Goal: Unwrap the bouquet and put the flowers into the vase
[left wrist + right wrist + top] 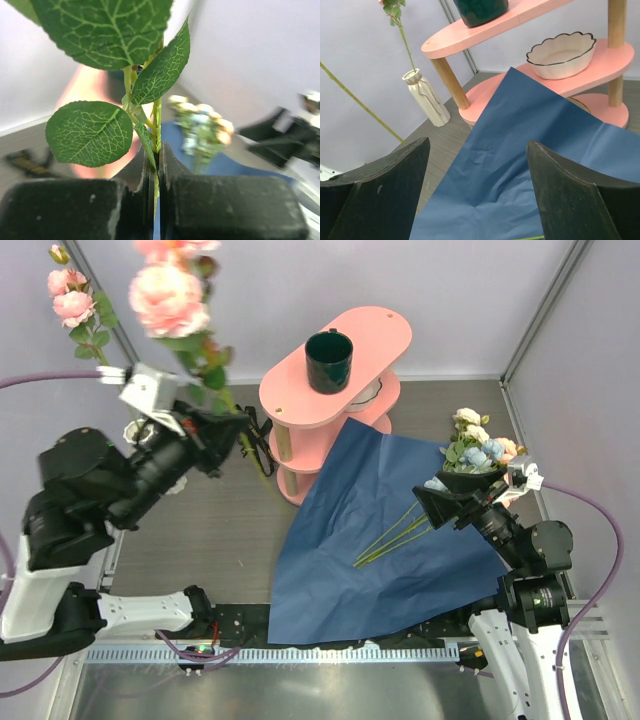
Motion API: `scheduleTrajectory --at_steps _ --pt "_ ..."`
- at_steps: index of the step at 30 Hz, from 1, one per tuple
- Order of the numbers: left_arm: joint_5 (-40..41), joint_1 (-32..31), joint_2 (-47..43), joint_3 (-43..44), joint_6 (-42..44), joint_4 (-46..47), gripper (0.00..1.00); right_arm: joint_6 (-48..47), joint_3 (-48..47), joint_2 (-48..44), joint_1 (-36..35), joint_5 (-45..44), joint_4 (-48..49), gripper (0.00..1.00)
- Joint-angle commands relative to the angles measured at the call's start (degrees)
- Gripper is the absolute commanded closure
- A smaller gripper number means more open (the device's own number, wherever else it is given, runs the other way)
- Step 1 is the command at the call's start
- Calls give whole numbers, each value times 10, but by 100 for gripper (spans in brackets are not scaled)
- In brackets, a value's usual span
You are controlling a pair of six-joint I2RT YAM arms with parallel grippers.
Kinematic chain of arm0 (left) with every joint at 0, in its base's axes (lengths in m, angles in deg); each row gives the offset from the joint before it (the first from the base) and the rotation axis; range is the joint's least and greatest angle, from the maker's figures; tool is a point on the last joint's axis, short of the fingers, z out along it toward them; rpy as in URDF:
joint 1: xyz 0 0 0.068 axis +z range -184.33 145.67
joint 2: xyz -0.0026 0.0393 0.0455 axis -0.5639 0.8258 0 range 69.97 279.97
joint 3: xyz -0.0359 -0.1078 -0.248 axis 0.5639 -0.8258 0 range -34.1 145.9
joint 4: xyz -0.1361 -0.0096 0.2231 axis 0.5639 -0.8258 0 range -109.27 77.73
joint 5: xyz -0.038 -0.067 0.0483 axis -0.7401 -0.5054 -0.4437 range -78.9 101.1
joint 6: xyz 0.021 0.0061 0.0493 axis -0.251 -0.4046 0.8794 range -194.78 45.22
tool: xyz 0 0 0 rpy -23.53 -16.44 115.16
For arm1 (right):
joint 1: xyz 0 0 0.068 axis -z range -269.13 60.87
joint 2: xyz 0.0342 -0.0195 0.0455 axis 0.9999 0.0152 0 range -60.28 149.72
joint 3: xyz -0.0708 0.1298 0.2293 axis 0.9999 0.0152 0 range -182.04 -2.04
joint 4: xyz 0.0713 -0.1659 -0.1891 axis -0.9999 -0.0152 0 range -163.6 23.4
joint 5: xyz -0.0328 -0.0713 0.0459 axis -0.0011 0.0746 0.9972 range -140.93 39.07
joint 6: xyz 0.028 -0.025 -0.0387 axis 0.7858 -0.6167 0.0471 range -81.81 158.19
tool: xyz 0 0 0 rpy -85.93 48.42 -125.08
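Note:
My left gripper (232, 427) is raised over the table's left side and shut on the green stem (157, 127) of a big pink rose (165, 298); its leaves (90, 132) fill the left wrist view. The blue wrapping paper (370, 540) lies spread flat, with several green stems (395, 533) across it. Their cream, pale-blue and peach blooms (480, 447) rest at the paper's far right corner. My right gripper (432, 502) hovers open over those stems, holding nothing. The ribbed cream vase (425, 97) stands left of the shelf and holds one stem (406, 45). In the top view my left arm mostly hides the vase.
A pink three-tier shelf (380, 325) stands at the back centre with a dark green mug (328, 360) on top and a white scalloped bowl (562, 47) on its middle tier. The black ribbon (260, 445) lies by the shelf's foot. Small pink blooms (70, 295) rise at far left.

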Motion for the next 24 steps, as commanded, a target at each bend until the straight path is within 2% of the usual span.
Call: scheduleTrajectory --at_steps 1,5,6,8,9,11,12,14,20,22,24 --pt "302 -1 2 27 83 -107 100 -19 -7 -8 2 -29 -7 16" --pt "426 1 21 5 190 -56 100 -23 1 -9 2 -31 -7 16" --pt "427 17 21 -10 201 -36 100 -23 2 -9 2 -33 -6 16" --pt "385 51 19 -22 205 7 100 -23 4 -9 2 -36 -6 16" --pt "359 100 22 -24 193 12 100 -23 4 -8 2 -36 -7 16" --pt "313 152 39 -14 170 3 100 -23 6 -10 2 -36 -8 16" --pt "273 198 59 3 156 -1 100 -23 7 -12 2 -37 -7 16" --pt "255 234 76 18 149 7 100 -23 9 -12 2 -37 -7 16" --pt "252 365 97 23 132 106 100 -23 10 -13 2 -38 -9 16" --pt "300 379 92 1 137 181 100 -23 11 -12 2 -38 -9 16" --pt "308 410 80 -45 132 240 100 -23 12 -11 2 -38 -7 16"
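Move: The left hand holds the second rose by its stem; the white vase, the first rose already standing in it, is roughly 20 cm ahead, 34 cm to this hand's left and 41 cm below. The black ribbon lies about 35 cm ahead, 14 cm left and 53 cm down; the pink shelf stands some 30 cm ahead, 7 cm to the right, its middle 37 cm lower. From the right hand the vase is about 19 cm ahead, 54 cm left and 23 cm down. Keeping the stem pinched in its shut fingers, the left hand sweeps high over the table towards the vase, about 20 cm left and 16 cm forward, the leftward part quickest at first and the forward reach strongest midway. As it goes the wrist swings some 65 degrees counter-clockwise, so that the fingers turn from the robot's right to face outward and to its left, while the hand dips about 5 cm and then begins to rise again, going left. ##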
